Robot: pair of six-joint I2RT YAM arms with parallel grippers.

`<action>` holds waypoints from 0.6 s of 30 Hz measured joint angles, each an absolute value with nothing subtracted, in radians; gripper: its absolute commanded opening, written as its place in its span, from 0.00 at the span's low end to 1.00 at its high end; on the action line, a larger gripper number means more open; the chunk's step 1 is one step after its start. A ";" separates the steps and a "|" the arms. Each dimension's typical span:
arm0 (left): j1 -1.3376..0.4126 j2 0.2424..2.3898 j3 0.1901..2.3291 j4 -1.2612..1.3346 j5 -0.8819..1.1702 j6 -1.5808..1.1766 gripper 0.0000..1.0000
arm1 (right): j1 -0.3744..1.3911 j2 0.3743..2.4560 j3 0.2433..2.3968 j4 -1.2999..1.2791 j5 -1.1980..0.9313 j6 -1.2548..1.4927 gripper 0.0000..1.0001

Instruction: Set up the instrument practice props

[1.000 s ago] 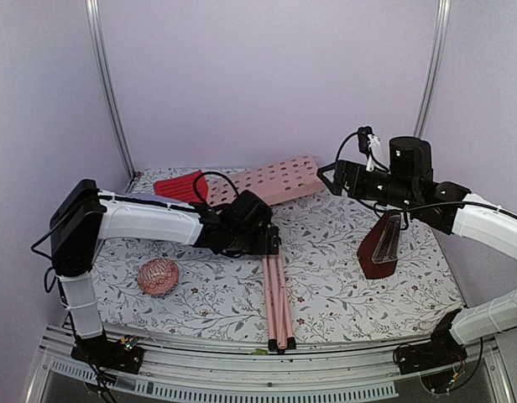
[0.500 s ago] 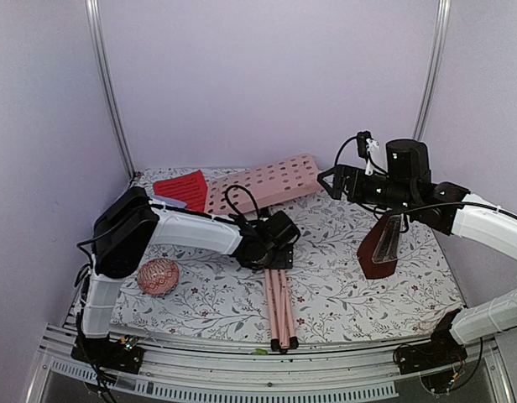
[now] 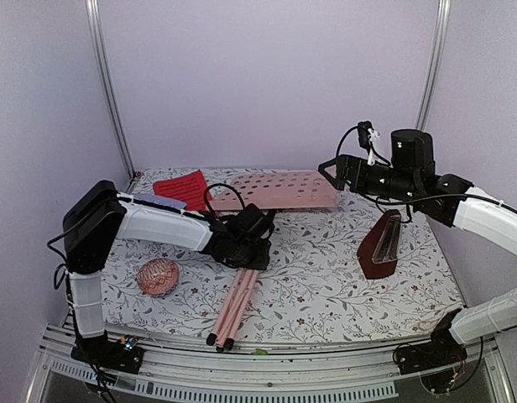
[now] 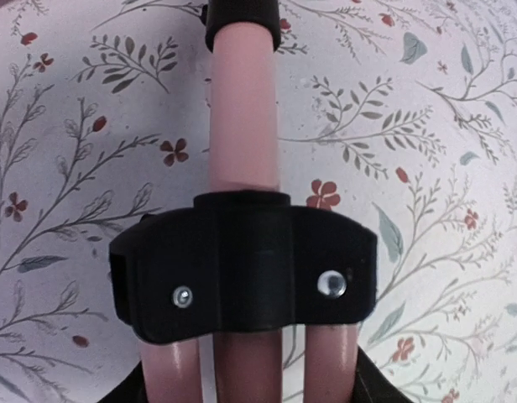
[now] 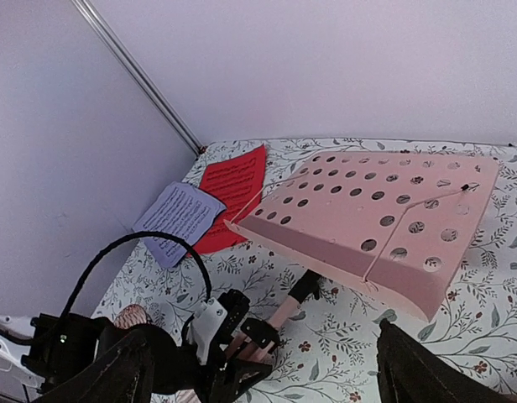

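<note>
The pink music stand lies across the floral cloth. Its perforated desk (image 3: pixel 279 191) is raised and roughly level, and its folded legs (image 3: pixel 232 309) point toward the front left. My left gripper (image 3: pixel 244 246) is shut on the legs just below the black collar (image 4: pixel 242 264); its dark fingers press both outer legs. My right gripper (image 3: pixel 330 172) hangs open at the desk's right end (image 5: pixel 384 218), not touching it. The dark red-brown metronome (image 3: pixel 381 248) stands upright at the right. The red page (image 3: pixel 185 188) and lavender page (image 3: pixel 154 201) lie flat at the back left.
A red patterned ball (image 3: pixel 158 277) sits on the cloth at the front left. Metal posts (image 3: pixel 107 84) rise at both back corners against the lavender walls. A metal rail (image 3: pixel 267 369) runs along the table's near edge. A black cable (image 5: pixel 158 252) loops over my left arm.
The left gripper has closed on the stand's legs. The legs swung toward the front left and the desk turned level. The right arm lifted slightly.
</note>
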State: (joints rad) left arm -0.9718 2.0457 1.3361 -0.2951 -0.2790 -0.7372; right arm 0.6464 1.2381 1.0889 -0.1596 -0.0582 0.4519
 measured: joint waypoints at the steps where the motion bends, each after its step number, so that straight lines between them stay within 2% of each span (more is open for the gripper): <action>1: -0.959 2.012 1.306 -0.291 -0.249 -0.719 0.00 | 0.646 1.235 1.089 -0.162 -0.070 0.451 0.93; 6: -0.885 1.824 1.194 -0.254 -0.099 -0.649 0.00 | 0.646 1.187 1.089 -0.169 -0.130 0.444 0.93; 12: -0.818 1.672 1.187 -0.095 0.039 -0.604 0.00 | 0.646 1.122 1.085 -0.148 -0.218 0.467 0.96; 18: -0.801 1.574 1.185 0.097 0.165 -0.591 0.00 | 0.646 1.111 1.019 -0.015 -0.311 0.544 0.97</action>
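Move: The left hand already grips the music stand's folded legs, its black clamp about 4 cm ahead and 1 cm right of the hand point, almost level. The perforated desk lies some 27 cm ahead and 9 cm right; the red sheet 38 cm ahead and 22 cm left. From the right hand, empty and high, that clamp is about 3 cm ahead, 17 cm left and 27 cm down; the metronome is 8 cm ahead, 12 cm right, 29 cm below. Keeping its pinch on the folded legs just below the clamp, the left hand hoists the stand almost straight up, about 24 cm, while its fingers swing by some 40 degrees from mostly down to pointing right and forward. The right hand, open and empty, backs off and rises about 5 cm each, turning slightly counter-clockwise and rolling its left side up. ##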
